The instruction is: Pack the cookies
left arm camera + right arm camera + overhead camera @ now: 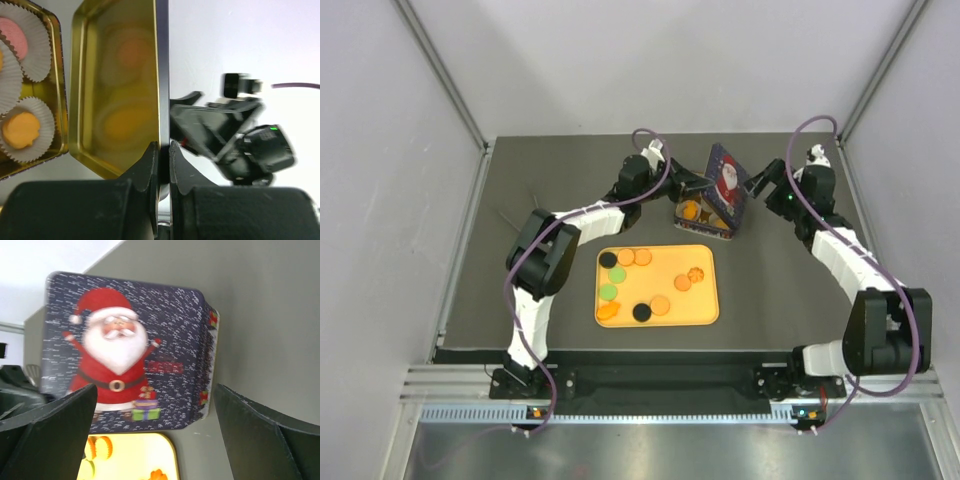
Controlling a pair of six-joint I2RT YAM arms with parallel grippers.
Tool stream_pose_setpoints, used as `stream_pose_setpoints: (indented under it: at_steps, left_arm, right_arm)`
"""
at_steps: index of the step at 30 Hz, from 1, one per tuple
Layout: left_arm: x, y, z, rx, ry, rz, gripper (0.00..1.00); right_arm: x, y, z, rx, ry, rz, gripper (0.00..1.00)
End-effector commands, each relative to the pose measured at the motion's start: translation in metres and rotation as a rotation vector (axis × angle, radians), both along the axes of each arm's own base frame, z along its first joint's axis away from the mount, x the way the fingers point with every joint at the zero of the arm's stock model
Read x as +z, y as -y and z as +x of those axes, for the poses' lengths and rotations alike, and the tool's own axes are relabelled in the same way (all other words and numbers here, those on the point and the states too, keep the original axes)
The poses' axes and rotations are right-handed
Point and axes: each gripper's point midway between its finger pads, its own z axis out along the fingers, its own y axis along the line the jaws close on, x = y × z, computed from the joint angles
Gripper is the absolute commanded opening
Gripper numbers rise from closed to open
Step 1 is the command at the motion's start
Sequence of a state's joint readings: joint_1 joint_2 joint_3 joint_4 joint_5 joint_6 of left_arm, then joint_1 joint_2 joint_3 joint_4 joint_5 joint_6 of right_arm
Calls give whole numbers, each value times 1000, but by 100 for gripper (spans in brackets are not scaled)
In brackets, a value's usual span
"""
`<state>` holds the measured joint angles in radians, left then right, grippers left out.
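Observation:
Several cookies (660, 304), orange, green and black, lie on an orange tray (705, 312). Behind the tray stands a tin (712, 227) with orange cookies (691, 210) in it. In the left wrist view its white paper cups hold a pink cookie (15, 37) and an orange one (21, 130). The Santa lid (727, 178) stands raised on edge. My left gripper (686, 186) is shut on the lid's rim (162, 100), with the gold inner face (120, 85) to its left. My right gripper (763, 182) stands open facing the Santa picture (125, 350), apart from it.
The dark mat (520, 300) ends at grey walls on the left, right and back. The right wrist view shows the tray's corner (150, 450) with cookies (100, 447) just below the lid. The right arm's gripper (235, 135) shows beyond the lid in the left wrist view.

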<state>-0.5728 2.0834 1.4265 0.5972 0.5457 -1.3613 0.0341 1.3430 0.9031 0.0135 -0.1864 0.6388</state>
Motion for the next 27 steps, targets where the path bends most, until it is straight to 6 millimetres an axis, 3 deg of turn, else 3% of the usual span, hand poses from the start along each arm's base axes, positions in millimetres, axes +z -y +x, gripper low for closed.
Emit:
stream_pose_setpoints:
  at_steps: [1, 8, 19, 27]
  left_arm:
    - [48, -7, -5, -39, 87, -186, 0]
    - [33, -10, -2, -37, 62, -189, 0]
    - [23, -11, 1, -56, 22, -260, 0]
    - [4, -13, 9, -47, -13, -268, 0]
  right_arm:
    - [-3, 4, 15, -13, 44, 24, 100]
    - [-30, 0, 26, -2, 4, 43, 100]
    - [-49, -15, 41, 43, 42, 155, 100]
    - [-61, -16, 46, 46, 48, 188, 100]
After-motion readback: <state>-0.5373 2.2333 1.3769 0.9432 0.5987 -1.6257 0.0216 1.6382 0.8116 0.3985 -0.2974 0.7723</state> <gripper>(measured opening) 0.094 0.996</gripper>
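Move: The tilted lid, already pinched by the left fingers on its raised left edge, has its middle about 5 cm to the left hand's right, 1 cm ahead and 5 cm lower. From the open right hand that middle is some 7 cm left, 1 cm ahead and 3 cm below. The cookie tin lies about 10 cm left of the right hand, 2 cm back and 11 cm down; the yellow tray some 20 cm back, 21 cm left and 14 cm below. The lid stays pinched in the shut left fingers, which lift slightly and then ease it down about 2.5 cm towards the tin, rolling some 10 degrees. The wide-open right hand sinks about 8 cm, fast at first, and pushes some 3.5 cm forward with a slight drift left, closing in on the lid's low right edge; whether it touches can't be seen. ##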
